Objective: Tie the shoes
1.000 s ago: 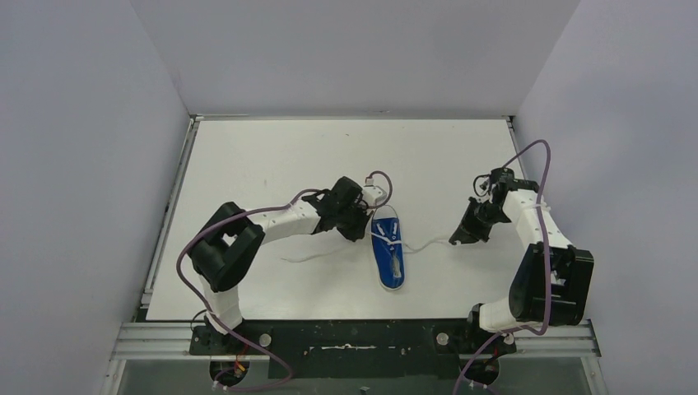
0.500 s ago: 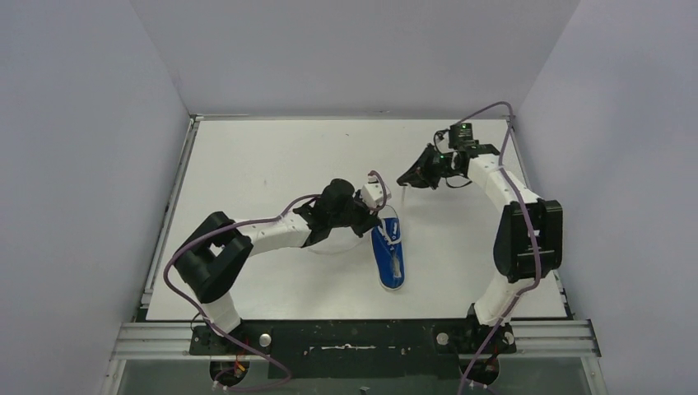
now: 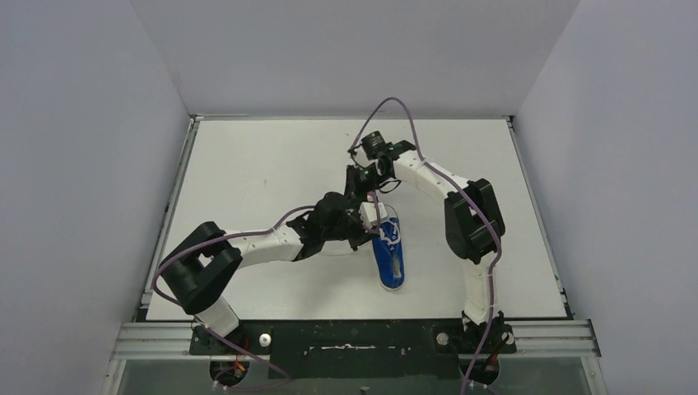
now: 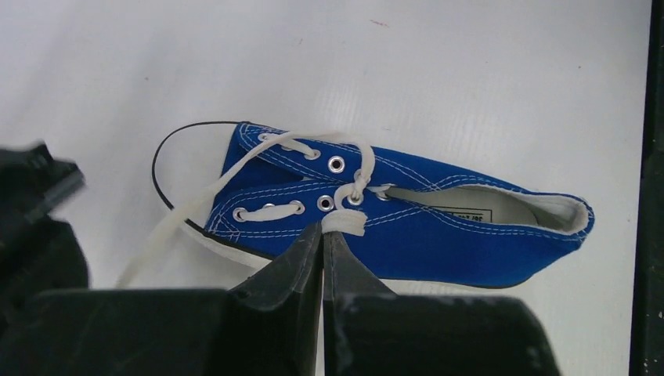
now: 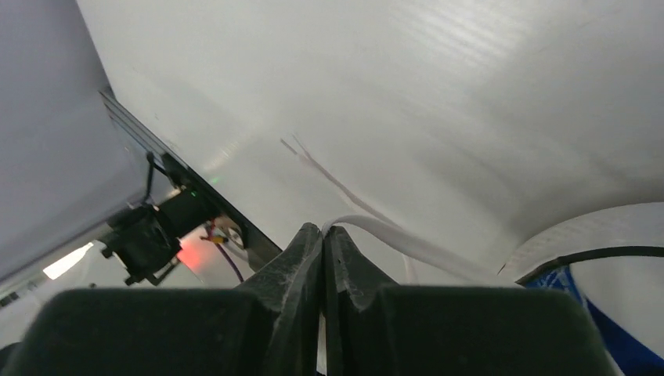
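The blue shoe (image 3: 388, 253) lies in the middle of the table with its white toe cap pointing away from the arm bases. In the left wrist view, the shoe (image 4: 438, 227) sits upright. My left gripper (image 4: 322, 231) is shut on a short loop of white lace (image 4: 344, 222) by the upper eyelets. It hovers above the shoe's lacing. My right gripper (image 5: 323, 229) is shut on the other white lace (image 5: 407, 244). It hovers just beyond the toe (image 3: 359, 183). That lace runs taut back toward the shoe (image 5: 618, 333).
The white table (image 3: 263, 164) is bounded by grey walls, with a dark rail (image 3: 169, 214) along its near edge. Both wrists crowd together at the shoe's far end. The right forearm (image 3: 428, 177) reaches across behind the shoe.
The right arm swung from the shoe's right side, round the back, to just beyond the toe, carrying its lace. The left gripper shifted slightly nearer, still pinching its lace.
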### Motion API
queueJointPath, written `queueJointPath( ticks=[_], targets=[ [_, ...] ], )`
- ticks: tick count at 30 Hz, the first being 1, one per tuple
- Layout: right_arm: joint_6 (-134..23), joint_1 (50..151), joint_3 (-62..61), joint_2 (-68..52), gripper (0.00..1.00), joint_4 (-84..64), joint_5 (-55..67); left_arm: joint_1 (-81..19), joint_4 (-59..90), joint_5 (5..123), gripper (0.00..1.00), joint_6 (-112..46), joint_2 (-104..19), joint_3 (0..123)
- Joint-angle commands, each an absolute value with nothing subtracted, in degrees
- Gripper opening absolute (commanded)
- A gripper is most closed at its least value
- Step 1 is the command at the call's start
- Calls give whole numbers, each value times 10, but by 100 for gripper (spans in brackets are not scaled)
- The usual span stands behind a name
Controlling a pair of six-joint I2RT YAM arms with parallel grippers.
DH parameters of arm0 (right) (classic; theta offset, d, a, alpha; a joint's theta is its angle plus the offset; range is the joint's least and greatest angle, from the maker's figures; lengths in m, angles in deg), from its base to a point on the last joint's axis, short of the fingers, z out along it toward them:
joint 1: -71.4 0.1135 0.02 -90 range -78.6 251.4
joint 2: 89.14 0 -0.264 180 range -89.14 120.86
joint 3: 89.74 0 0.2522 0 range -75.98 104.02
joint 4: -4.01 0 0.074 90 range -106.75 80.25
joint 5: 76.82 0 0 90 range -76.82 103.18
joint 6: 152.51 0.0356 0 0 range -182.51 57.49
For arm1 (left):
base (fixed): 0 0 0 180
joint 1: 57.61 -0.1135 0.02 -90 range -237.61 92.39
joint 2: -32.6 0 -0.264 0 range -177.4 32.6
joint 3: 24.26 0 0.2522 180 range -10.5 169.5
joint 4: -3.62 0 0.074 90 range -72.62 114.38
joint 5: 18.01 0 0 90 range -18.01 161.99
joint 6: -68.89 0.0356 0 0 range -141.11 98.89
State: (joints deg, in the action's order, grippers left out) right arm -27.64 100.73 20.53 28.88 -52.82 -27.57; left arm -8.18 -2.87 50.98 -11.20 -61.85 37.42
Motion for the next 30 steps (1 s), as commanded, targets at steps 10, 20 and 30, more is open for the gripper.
queueJointPath(
  ticks=[10, 20, 30],
  targets=[
    [-422, 1089, 135, 273, 25, -629, -298, -75, -98, 450, 0, -94, -582, 345],
    [-388, 962, 130, 163, 70, -630, -243, -82, -81, 452, 0, -167, -595, 352],
    [-486, 903, -122, -97, 74, -486, -36, -135, 27, 380, 0, -306, -689, 467]
  ],
)
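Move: The right hand holds the free lace. The left gripper's tips, with their pinched loop, lie about 7 cm back, 5 cm to its right and 3 cm lower. From the right hand, the shoe knot is roughly 7 cm back, 9 cm right and 8 cm down; the toe cap is about level ahead, 10 cm right and 10 cm down. From the left hand the knot is some 4 cm right and 5 cm below, neither ahead nor back. Still pinching the free lace, the right hand draws it back some 9 cm and down 5 cm alongside the left gripper, then spreads its fingers wide, lets go, and swings about 15 cm right, rising and reaching forward, past the toe side of the left fingers. The left hand keeps its loop pinched near the knot, easing back 3–4 cm and forward again, with a tilt of about 15 degrees at the end. ##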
